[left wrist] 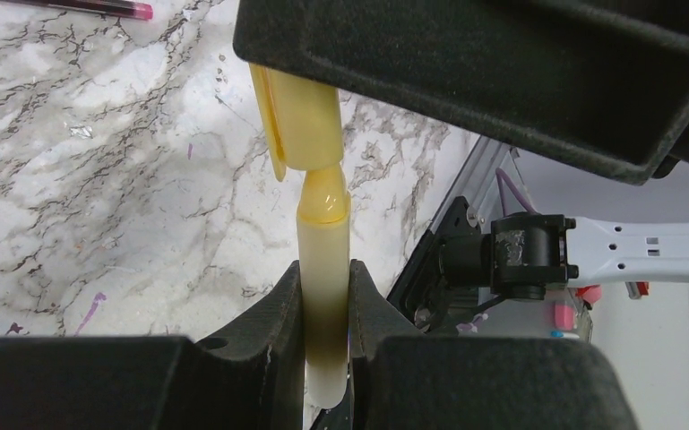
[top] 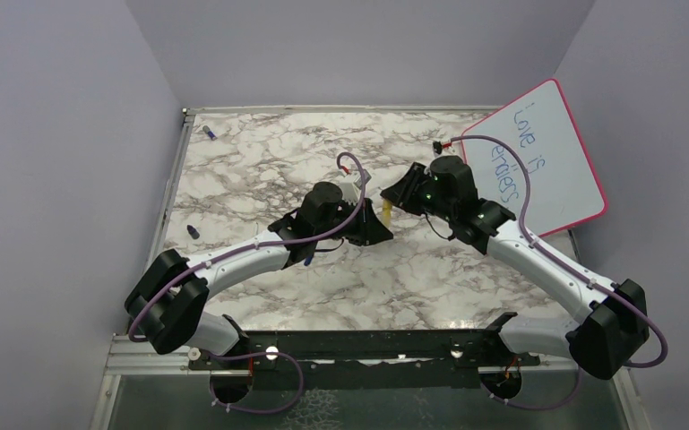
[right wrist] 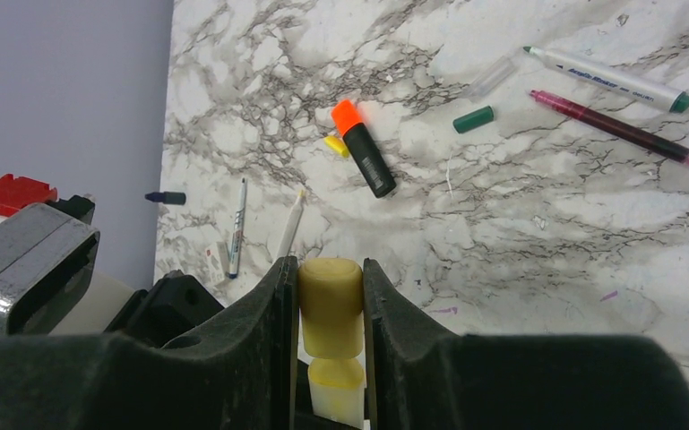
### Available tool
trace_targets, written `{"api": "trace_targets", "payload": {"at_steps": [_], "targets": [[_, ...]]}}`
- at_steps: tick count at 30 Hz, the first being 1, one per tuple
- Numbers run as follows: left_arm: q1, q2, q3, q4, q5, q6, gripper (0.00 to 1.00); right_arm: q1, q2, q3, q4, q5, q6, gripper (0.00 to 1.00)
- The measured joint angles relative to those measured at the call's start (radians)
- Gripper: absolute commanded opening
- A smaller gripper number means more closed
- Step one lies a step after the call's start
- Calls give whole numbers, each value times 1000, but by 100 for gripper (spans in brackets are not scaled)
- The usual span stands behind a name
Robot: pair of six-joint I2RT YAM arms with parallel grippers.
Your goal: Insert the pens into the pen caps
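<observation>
My left gripper point(left wrist: 324, 278) is shut on a pale yellow pen point(left wrist: 323, 242), held upright in its wrist view. My right gripper point(right wrist: 330, 269) is shut on a yellow pen cap point(right wrist: 331, 309). The pen's tip meets the mouth of the cap point(left wrist: 300, 125), and in the right wrist view the pen point(right wrist: 336, 385) sits just below the cap. In the top view both grippers meet over the table's middle, left point(top: 369, 222) and right point(top: 400, 197), with the yellow piece point(top: 385, 210) between them. On the table lie a white green-ended pen point(right wrist: 605, 79), a dark red pen point(right wrist: 618, 130), a green cap point(right wrist: 473, 119) and a small yellow cap point(right wrist: 335, 144).
A black highlighter with an orange end point(right wrist: 365, 152) lies mid-table. Two thin white pens point(right wrist: 236, 228) and a blue cap point(right wrist: 166, 197) lie near the wall. The pink-framed whiteboard point(top: 546, 157) leans at the right. Small dark blue caps lie at the far left point(top: 206, 133) and left point(top: 193, 231).
</observation>
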State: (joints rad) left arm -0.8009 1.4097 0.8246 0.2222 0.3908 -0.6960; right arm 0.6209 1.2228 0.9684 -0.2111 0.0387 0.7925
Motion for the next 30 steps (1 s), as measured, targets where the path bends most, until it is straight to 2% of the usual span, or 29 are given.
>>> {"api": "trace_targets", "payload": {"at_steps": [17, 22, 27, 30], "targets": [[-9, -17, 40, -61, -124, 19, 0, -12, -2, 7, 6, -114, -61, 7], [-9, -18, 42, -62, -129, 37, 0, -16, -2, 8, 8, -124, -65, 31], [-4, -45, 28, -30, -115, 72, 0, -11, -2, 55, -40, -131, -56, 69], [4, -87, -2, 10, -91, 85, 0, -1, -4, 101, -79, -134, -60, 82]]}}
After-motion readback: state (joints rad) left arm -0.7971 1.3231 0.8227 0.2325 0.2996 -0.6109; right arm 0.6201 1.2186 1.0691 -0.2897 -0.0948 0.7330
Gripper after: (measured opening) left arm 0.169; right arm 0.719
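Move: The yellow cap, pinched in the right fingers, already sits over the tip of the yellow pen. Its middle is some 8 cm ahead of the left hand, level sideways and 4 cm above. From the right hand, the pen's middle lies about 6 cm back, straight in line sideways and 3 cm lower. On the table roughly 16 cm below the right hand lie the red pen, about 10 cm ahead and 5 cm right, and the green cap, 11 cm ahead and 5 cm left. The yellow pen, still pinched in the left fingers, is pushed about 2 cm forward into the yellow cap while the right hand brings the cap about 1 cm back and 1 cm left onto it. Both hands then rise some 2 cm, the left tilting slightly upward, and the right fingers open wide and let go of the cap. ##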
